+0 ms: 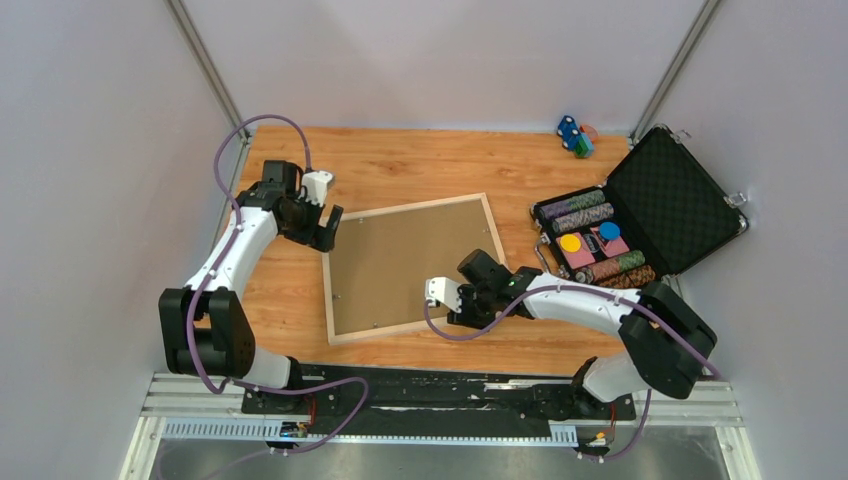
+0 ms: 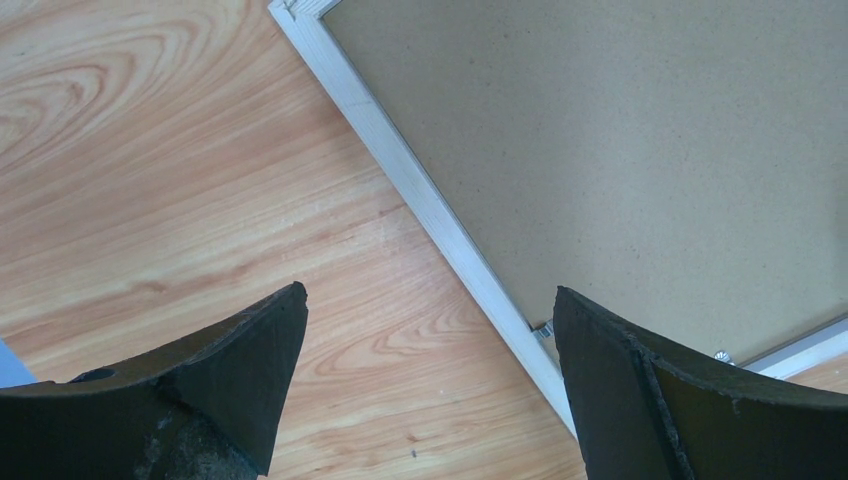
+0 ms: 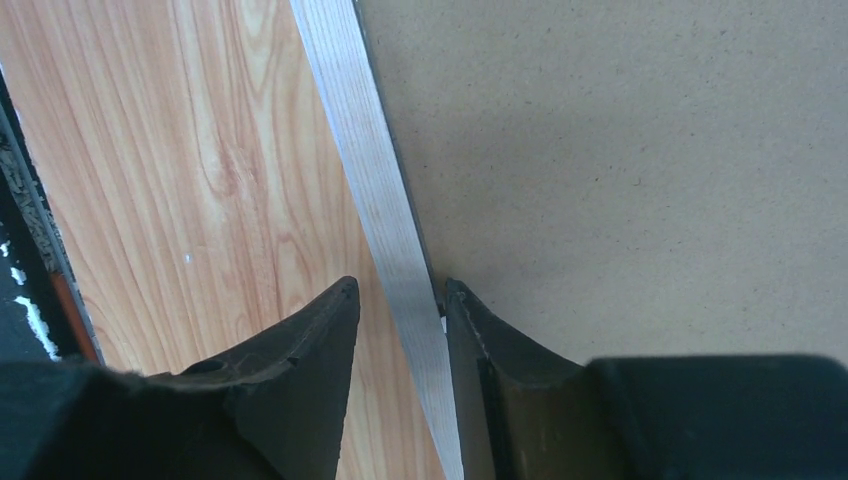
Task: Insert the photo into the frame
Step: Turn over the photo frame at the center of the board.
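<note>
The frame (image 1: 405, 209) lies face down on the wooden table, with a plain brown backing board (image 1: 410, 265) filling it. The photo is hidden. My left gripper (image 1: 328, 228) hovers open by the frame's far left corner. In the left wrist view, this gripper (image 2: 429, 290) hangs over bare table, its right finger above the pale rail (image 2: 400, 165) and board (image 2: 620, 150). My right gripper (image 1: 466, 312) is at the frame's near edge. In the right wrist view, its jaws (image 3: 402, 283) straddle the rail (image 3: 362, 130), narrowed. One finger rests against the board's (image 3: 620, 170) edge; the other is apart from the rail.
An open black case (image 1: 640, 215) of poker chips stands to the right of the frame. Small blue and green pieces (image 1: 574, 135) lie at the back right. Grey walls close in the table on three sides. A small metal clip (image 2: 545, 328) sits on the frame's inner edge.
</note>
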Available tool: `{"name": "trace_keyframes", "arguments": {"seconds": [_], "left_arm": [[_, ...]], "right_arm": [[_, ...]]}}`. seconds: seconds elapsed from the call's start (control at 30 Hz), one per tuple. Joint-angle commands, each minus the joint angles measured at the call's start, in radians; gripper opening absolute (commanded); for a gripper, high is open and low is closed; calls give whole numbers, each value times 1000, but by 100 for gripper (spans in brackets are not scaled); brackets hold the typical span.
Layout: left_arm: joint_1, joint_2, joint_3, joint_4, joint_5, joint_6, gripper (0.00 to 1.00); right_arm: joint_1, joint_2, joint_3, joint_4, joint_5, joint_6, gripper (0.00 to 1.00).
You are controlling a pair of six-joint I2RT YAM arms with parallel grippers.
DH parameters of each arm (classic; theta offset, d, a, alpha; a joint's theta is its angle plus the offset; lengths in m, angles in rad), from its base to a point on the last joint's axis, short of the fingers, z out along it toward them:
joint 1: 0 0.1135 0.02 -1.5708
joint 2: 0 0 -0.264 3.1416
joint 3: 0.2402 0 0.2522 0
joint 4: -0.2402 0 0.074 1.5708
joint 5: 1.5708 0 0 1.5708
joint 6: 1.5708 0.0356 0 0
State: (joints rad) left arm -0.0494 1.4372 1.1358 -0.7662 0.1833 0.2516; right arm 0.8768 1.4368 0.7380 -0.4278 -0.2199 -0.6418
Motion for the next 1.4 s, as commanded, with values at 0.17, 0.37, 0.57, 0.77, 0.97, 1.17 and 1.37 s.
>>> {"name": "trace_keyframes", "arguments": {"seconds": [0.17, 0.37, 0.57, 0.77, 0.97, 1.17, 1.37], "left_arm": [[-1, -23, -2, 18, 43, -4, 100], [-1, -20, 2, 15, 41, -3, 100], [-2, -30, 3, 9, 37, 7, 100], [-2, -82, 0, -7, 24, 50, 100], [-1, -184, -11, -89, 68, 148, 100], [-3, -325, -61, -136, 123, 267, 100], [-4, -429, -87, -159, 213, 350, 100]], "right_arm": [[33, 11, -7, 50, 17, 0, 32], [57, 34, -9, 55, 25, 18, 19], [56, 48, 6, 51, 52, 27, 0], [50, 32, 75, 11, 35, 82, 0], [-11, 75, 183, -37, -47, 169, 0], [-44, 122, 278, -71, -113, 220, 0], [-56, 183, 336, -77, -108, 244, 0]]}}
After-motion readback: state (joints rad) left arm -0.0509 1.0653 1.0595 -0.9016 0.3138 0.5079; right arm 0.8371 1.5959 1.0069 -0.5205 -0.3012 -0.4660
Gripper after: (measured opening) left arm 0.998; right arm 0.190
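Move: The photo frame lies back side up, and its near rail already passes between the right hand's half-open fingers, about 1 cm below the hand point. From this hand, the frame's middle is some 11 cm ahead and 8 cm to the left, and its near right corner 13 cm to the right and 2 cm ahead. The open chip case is roughly 16 cm ahead and 26 cm to the right. From the left hand, the gripped stretch of rail lies about 15 cm back, 24 cm to the right and 11 cm lower. The frame's near rail is pinched as the right fingers close from either side of it. Keeping hold, the right hand takes it left, up and forward, roughly 3 cm each way, turning about 10 degrees clockwise. The left hand, empty and wide open, waits and then backs off some 6 cm while rising as much, turning clockwise and tipping its fingers outward. ##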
